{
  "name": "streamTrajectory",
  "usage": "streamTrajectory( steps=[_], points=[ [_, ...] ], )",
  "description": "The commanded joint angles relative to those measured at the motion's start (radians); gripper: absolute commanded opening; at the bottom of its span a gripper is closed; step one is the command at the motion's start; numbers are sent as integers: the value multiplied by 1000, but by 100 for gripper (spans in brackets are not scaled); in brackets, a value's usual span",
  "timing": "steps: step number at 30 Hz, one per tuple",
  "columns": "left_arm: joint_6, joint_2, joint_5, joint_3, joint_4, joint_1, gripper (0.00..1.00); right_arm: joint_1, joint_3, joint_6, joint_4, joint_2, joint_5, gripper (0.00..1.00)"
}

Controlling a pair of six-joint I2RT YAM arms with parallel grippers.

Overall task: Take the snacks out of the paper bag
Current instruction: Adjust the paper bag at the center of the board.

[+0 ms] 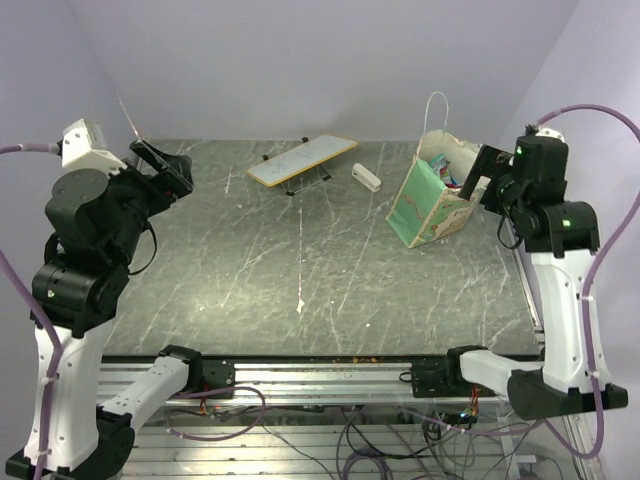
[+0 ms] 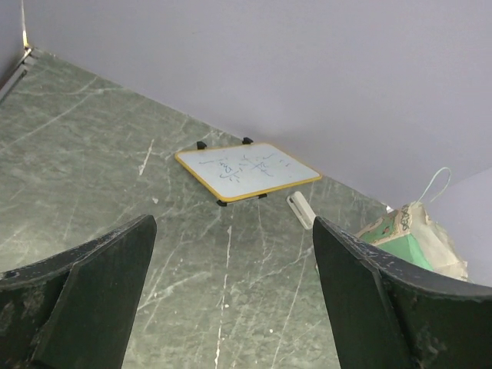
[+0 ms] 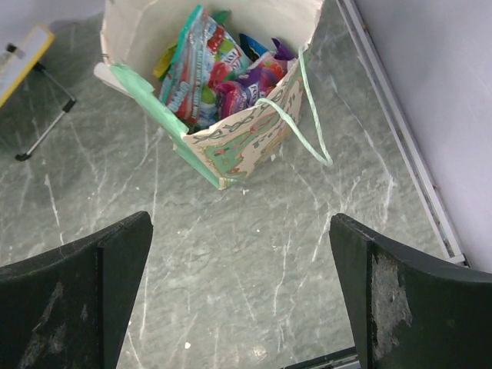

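Note:
The mint-green paper bag point(image 1: 428, 200) stands open at the table's far right, with a white cord handle up. In the right wrist view the bag point(image 3: 238, 146) holds several foil snacks point(image 3: 219, 73) in green, red/pink, purple and blue. My right gripper point(image 3: 240, 292) is open and empty, above bare table just short of the bag; from above it point(image 1: 478, 182) sits beside the bag's right side. My left gripper point(image 2: 231, 307) is open and empty, raised at the far left point(image 1: 165, 165). The bag also shows in the left wrist view point(image 2: 411, 238).
A flat white board point(image 1: 302, 160) on black legs stands at the back centre, with a small white oblong object point(image 1: 367, 177) beside it. The table's right edge rail point(image 3: 400, 138) runs close by the bag. Walls close the back and sides.

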Motion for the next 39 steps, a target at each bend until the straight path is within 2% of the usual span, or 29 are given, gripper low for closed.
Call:
streamTrajectory(
  steps=[1, 9, 16, 21, 25, 30, 35, 37, 39],
  points=[
    [-47, 29, 44, -35, 18, 11, 93, -6, 27, 58, -6, 70, 63, 100],
    [-60, 122, 124, -54, 30, 15, 93, -19, 75, 97, 84, 235, 46, 100],
    [3, 223, 198, 7, 37, 16, 93, -44, 259, 99, 201, 435, -27, 100],
    [79, 271, 226, 66, 39, 17, 93, -54, 388, 87, 323, 593, -185, 100],
    [142, 290, 217, 92, 39, 18, 93, -57, 368, 95, 505, 651, -323, 98],
    [180, 292, 207, 94, 45, 18, 93, -58, 334, 82, 672, 701, -405, 90],
    [217, 302, 212, 113, 41, 19, 93, -70, 349, 65, 701, 768, -406, 70],
    [233, 307, 213, 127, 35, 19, 93, -81, 348, 78, 724, 792, -450, 58],
    [244, 311, 210, 140, 27, 19, 93, -85, 359, 79, 737, 814, -478, 56]
  ],
)
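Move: Standing up from the far rim of the paper bag, the string handle is about 28 cm ahead of the right hand, 6 cm to its left and 5 cm lower; the bag's body is some 18 cm ahead, 2 cm left and 20 cm below. On the table, the white eraser lies roughly 32 cm ahead, 17 cm left, the whiteboard 34 cm ahead, 36 cm left. From the left hand, the handle is about 32 cm ahead, 58 cm right and 15 cm lower. Reaching some 28 cm forward over the open bag, the right hand dips slightly, rises again, then swings about 7 cm left to its far handle, rolling left side up, tipping up and turning counter-clockwise while the fingers close to just over half open around the string, not yet gripping. The left hand, fingers wide, moves 8 cm forward, sinks and drifts right. ##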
